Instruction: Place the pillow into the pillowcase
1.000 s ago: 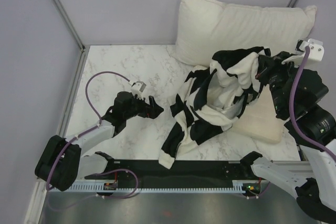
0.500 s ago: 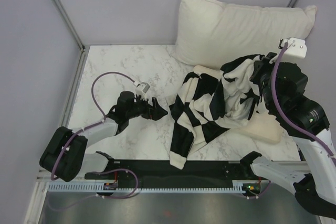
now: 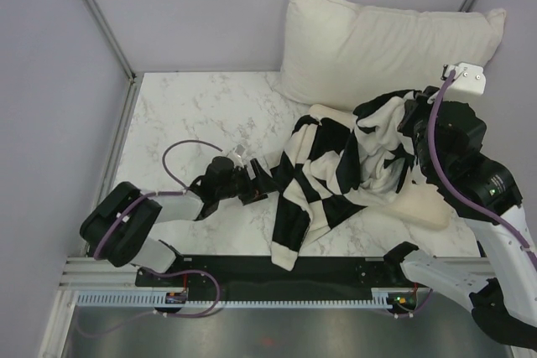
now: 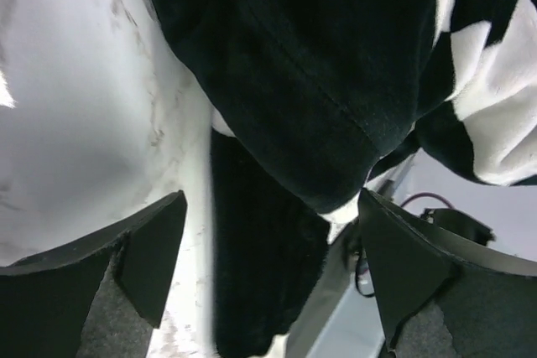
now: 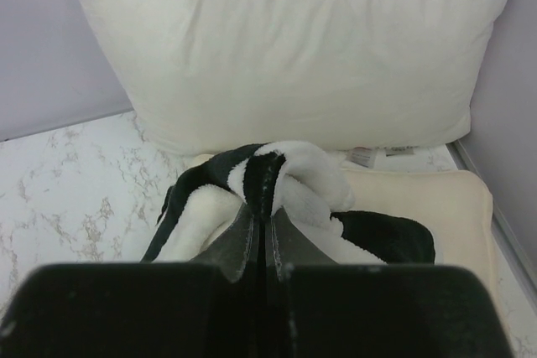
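Note:
The black-and-white checkered pillowcase (image 3: 336, 169) lies crumpled over the cream pillow (image 3: 424, 205), which shows at lower right and at the case's top edge. My right gripper (image 3: 413, 123) is shut on a fold of the pillowcase (image 5: 277, 175), pinched between its fingers; the cream pillow (image 5: 436, 199) lies flat behind it. My left gripper (image 3: 262, 180) is open at the case's left edge, low over the table. In the left wrist view the pillowcase (image 4: 336, 81) hangs between my spread fingers (image 4: 155, 253), not gripped.
A large puffy white pillow (image 3: 386, 44) leans against the back wall (image 5: 285, 39). The marble table (image 3: 185, 115) has purple-grey walls on the left and right. A black rail (image 3: 277, 278) runs along the near edge.
My left gripper has moved right across the table up to the pillowcase's left edge. My right gripper has lowered the held fold a little.

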Robot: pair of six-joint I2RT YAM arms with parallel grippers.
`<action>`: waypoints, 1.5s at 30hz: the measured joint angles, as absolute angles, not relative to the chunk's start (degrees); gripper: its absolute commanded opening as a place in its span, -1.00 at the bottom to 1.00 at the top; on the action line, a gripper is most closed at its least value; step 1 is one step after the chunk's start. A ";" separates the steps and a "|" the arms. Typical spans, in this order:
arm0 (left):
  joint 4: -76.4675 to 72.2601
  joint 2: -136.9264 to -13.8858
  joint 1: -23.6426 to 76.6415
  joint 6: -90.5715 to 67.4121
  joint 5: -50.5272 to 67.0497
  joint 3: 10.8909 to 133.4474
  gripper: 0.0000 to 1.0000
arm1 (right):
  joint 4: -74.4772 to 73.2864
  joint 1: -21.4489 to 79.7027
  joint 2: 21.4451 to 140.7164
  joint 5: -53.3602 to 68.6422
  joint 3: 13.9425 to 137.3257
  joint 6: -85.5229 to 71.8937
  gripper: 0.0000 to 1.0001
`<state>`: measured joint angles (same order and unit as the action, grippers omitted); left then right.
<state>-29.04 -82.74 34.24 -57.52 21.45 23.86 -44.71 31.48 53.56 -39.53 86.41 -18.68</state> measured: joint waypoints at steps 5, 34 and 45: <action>-32.10 -91.31 37.56 -65.23 20.47 28.53 -0.10 | -44.60 31.48 53.49 -39.46 86.15 -18.68 -1.00; 42.85 -30.13 31.88 -33.80 -27.94 64.60 -0.95 | -45.28 31.40 44.16 -15.59 84.66 -20.60 -1.00; 61.89 -34.89 31.90 -31.24 -40.29 75.18 -0.95 | -39.09 31.38 43.44 2.52 74.35 -28.99 -1.00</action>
<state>61.89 -34.89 31.90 -31.24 -40.29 75.18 -39.09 31.38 43.44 2.52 74.35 -28.99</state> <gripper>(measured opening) 0.047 0.021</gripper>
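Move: The pillowcase's left edge, a black fold, lies about 4 cm ahead of the open left hand, 6 cm to its right and a touch lower; the case's near tail is roughly 12 cm back and 6 cm right. The cream pillow's middle is some 33 cm right and 5 cm ahead. From the right hand, still pinching the raised far side of the case, that left edge is about 29 cm left, level fore and aft and 37 cm below, the cream pillow nearly beneath, about 3 cm ahead and 3 cm left. The left hand slips a few centimetres right and forward at table height, shuts its fingers on the pillowcase's left edge, then sweeps it up some 30 cm and left about 35 cm, drawing back as well, while the wrist turns counter-clockwise and the fingertips tip up. The right hand keeps its pinch and almost waits until the left is well up, then swings left and back, rising slightly and dipping at the end, turning some 40 degrees counter-clockwise. ##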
